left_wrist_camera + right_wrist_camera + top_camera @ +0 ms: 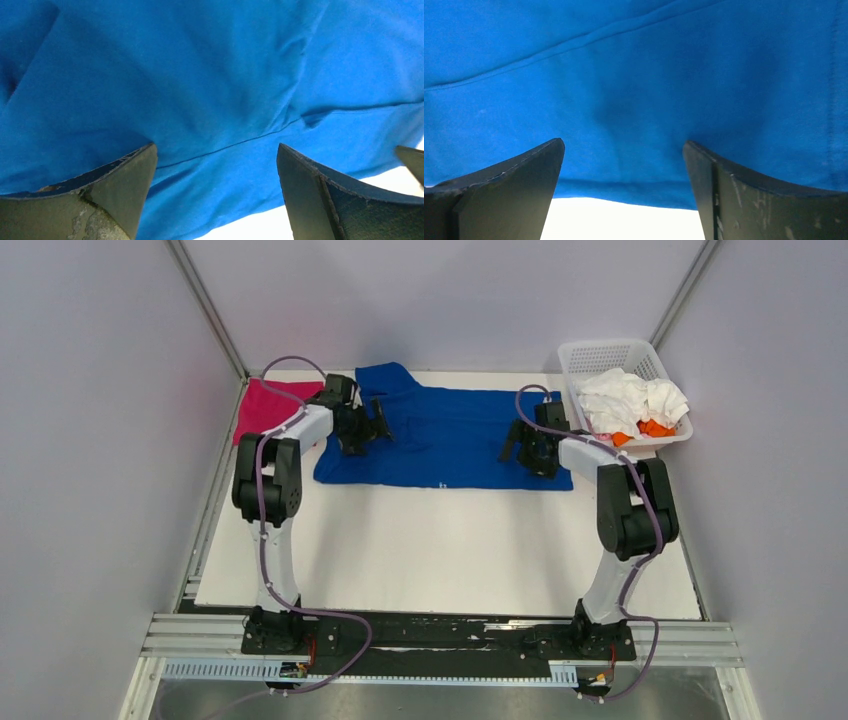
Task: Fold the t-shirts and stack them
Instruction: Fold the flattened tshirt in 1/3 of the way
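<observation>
The royal blue t-shirt lies spread across the far half of the table, one sleeve pointing to the back left. It fills the left wrist view and the right wrist view. My left gripper is open, low over the shirt's left part, with nothing between its fingers. My right gripper is open over the shirt's right end near its front edge, also empty. A magenta-pink t-shirt lies folded at the far left. White t-shirts and an orange one lie in the basket.
The white lattice basket stands at the far right corner. The white table top runs from the shirt's front edge to the arm bases. Grey walls close in on both sides.
</observation>
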Available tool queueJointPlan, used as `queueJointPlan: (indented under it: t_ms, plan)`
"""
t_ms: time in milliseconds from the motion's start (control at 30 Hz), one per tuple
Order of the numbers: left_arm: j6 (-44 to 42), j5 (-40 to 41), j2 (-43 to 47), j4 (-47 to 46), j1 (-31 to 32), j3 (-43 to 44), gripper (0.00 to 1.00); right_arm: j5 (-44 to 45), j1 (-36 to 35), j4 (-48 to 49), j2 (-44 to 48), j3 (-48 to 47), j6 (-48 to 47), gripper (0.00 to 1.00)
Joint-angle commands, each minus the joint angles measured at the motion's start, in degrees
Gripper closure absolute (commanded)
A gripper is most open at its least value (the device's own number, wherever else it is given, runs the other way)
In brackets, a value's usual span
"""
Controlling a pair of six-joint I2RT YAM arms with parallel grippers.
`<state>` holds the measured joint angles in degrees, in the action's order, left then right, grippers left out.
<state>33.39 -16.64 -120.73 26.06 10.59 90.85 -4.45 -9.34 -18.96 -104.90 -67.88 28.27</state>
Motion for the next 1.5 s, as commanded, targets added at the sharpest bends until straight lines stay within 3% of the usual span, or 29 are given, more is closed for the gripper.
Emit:
queueJointPlan:
  t_ms: [0,300,500,733,1000,1200,1467]
  plan:
    - [0.1,1.0,-1.6,3.2,-0.2,0.4,0.0,1.2,-0.2,0.3,-0.4,1.2,-0.2,0.0]
    - [1.2,5.5,7.4,4.1,2.9,-16.9,0.0,0.8,-0.1,-5.6,10.2,16.9,5.3,0.0]
    - [5.0,9.7,20.0,4.1,8.2,-31.0,0.0,-1.9,-0.3,-11.3,21.7,27.9,7.4,0.0]
    - [11.3,11.9,30.1,4.8,12.4,-43.3,0.0,-6.1,-1.0,-18.3,30.6,34.1,11.5,0.0]
    - [16.5,15.6,38.7,11.5,16.4,-47.1,0.0,-6.2,-2.6,-21.7,36.2,37.6,15.5,0.0]
    - [17.9,15.6,42.8,9.8,16.9,-51.2,0.0,-5.7,-3.0,-21.6,39.6,37.4,14.8,0.0]
    - [13.5,20.0,42.1,8.4,16.8,-39.2,0.0,-2.7,-3.1,-16.2,47.2,29.1,8.7,0.0]
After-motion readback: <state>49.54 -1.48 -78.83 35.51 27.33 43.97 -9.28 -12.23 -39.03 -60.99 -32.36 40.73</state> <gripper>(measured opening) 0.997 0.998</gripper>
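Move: Both hands are open and low over the blue t-shirt, roughly 2 cm above it. From the left hand, the shirt's middle lies level and about 14 cm to the right, its far sleeve some 21 cm ahead and 3 cm right, and the folded red shirt about 9 cm ahead and 19 cm left. From the right hand, the shirt's middle is roughly 6 cm ahead and 17 cm left, and the laundry basket about 15 cm ahead and 20 cm right. Both hands, fingers kept wide open, press down on the blue t-shirt with their tips after sinking a centimetre or two, then drag it straight back across the table together, some 26 cm with the left and 23 cm with the right. The fingers tip steeper by 15 to 20 degrees on the way, and at the very end both hands stop and begin to rise about 1 cm. ##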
